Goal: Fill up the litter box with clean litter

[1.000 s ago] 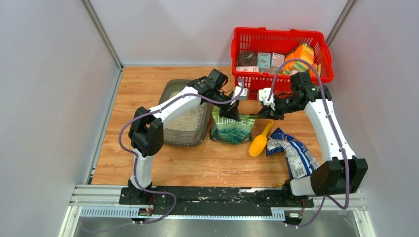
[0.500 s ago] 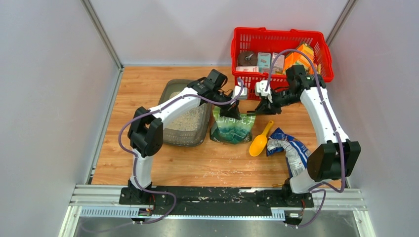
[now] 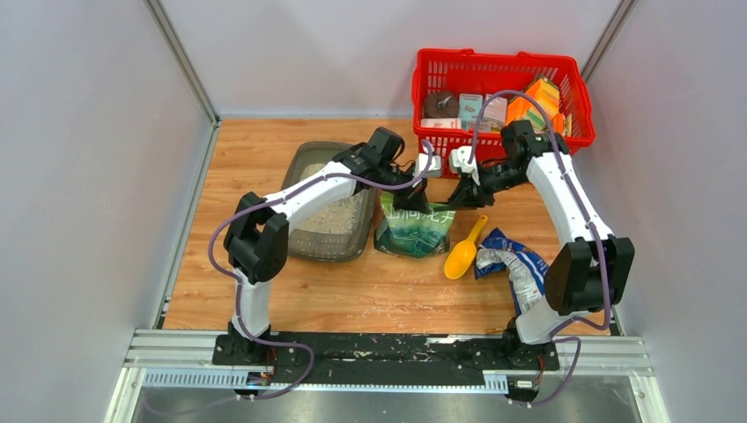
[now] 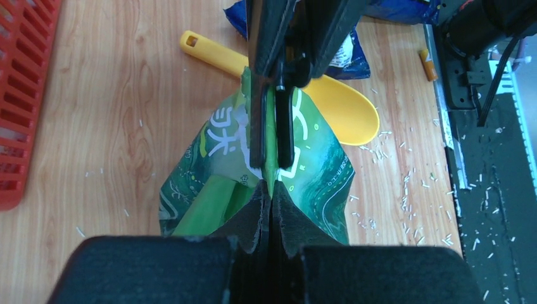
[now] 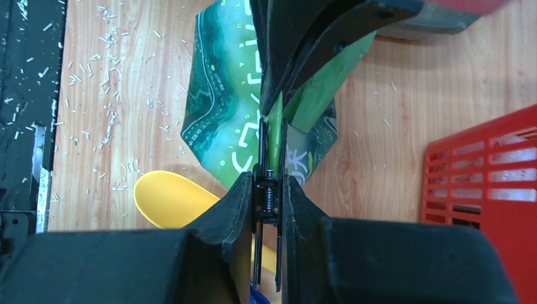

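Note:
The litter box (image 3: pixel 304 160), a dark grey tray, sits on the table at mid-left with pale clean litter (image 3: pixel 337 217) in its near half. Right of it stands a green bag (image 3: pixel 414 234). My left gripper (image 3: pixel 415 200) is shut on the bag's pinched top edge (image 4: pixel 271 183). A black spring clip (image 4: pixel 271 130) clamps the same edge further along. My right gripper (image 3: pixel 460 197) is shut on that clip (image 5: pixel 269 152), fingers (image 5: pixel 237 202) pressing its handles. The two grippers face each other over the bag.
A yellow scoop (image 3: pixel 462 256) lies right of the green bag, and a crumpled blue bag (image 3: pixel 521 270) lies beyond it. A red plastic basket (image 3: pixel 502 58) with boxes stands at the back right. Loose granules (image 4: pixel 405 190) are scattered on the wood near the arm bases.
The right arm has swung its elbow back and left, bringing its gripper a little closer to the left gripper. The left arm and the bag have stayed put.

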Available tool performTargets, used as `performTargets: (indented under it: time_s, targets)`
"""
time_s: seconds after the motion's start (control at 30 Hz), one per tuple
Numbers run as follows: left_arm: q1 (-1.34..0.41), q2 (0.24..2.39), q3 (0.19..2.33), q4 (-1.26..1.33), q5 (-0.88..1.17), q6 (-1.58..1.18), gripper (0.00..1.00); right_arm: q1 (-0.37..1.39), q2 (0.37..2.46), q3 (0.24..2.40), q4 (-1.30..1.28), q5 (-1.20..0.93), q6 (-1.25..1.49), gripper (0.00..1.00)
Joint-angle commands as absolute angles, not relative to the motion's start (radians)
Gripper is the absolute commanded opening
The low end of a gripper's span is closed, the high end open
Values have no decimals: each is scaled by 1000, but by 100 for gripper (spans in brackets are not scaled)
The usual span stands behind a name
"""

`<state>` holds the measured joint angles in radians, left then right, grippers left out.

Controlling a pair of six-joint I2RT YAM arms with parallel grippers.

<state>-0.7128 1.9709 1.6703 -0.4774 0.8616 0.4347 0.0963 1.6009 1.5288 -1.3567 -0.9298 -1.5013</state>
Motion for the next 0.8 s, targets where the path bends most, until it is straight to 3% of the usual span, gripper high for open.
performTargets:
  time_s: [0.0, 0.43, 0.6, 0.77]
  targets:
    - [-724, 1904, 1654, -305, 896, 347, 0, 132, 1603, 1462, -1384, -962, -1439, 0]
    - [-673, 1815, 1575, -183, 952, 190, 0, 141, 1539, 1321, -1039, -1089, -1086, 0]
    - [-664, 1784, 1586, -346, 1034, 348, 23, 140, 1542, 1312, -1020, -1124, -1057, 0]
    - [-666, 1744, 1627, -602, 1032, 582, 29, 138, 1585, 1354, -1133, -1138, -1137, 0]
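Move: Both hands already grip the green bag's top edge: the bag's middle is some 8 cm below the left hand, about 1 cm to its left and 1 cm back. From the right hand, the bag's middle lies 9 cm left, level fore-and-aft and 11 cm down; the yellow scoop is 4 cm right, 6 cm back and 18 cm down; the red basket is 13 cm right and 25 cm ahead. Left fingers open, letting go, rising about 3 cm and drawing left; the right keeps its pinch, shifting 3 cm left. ##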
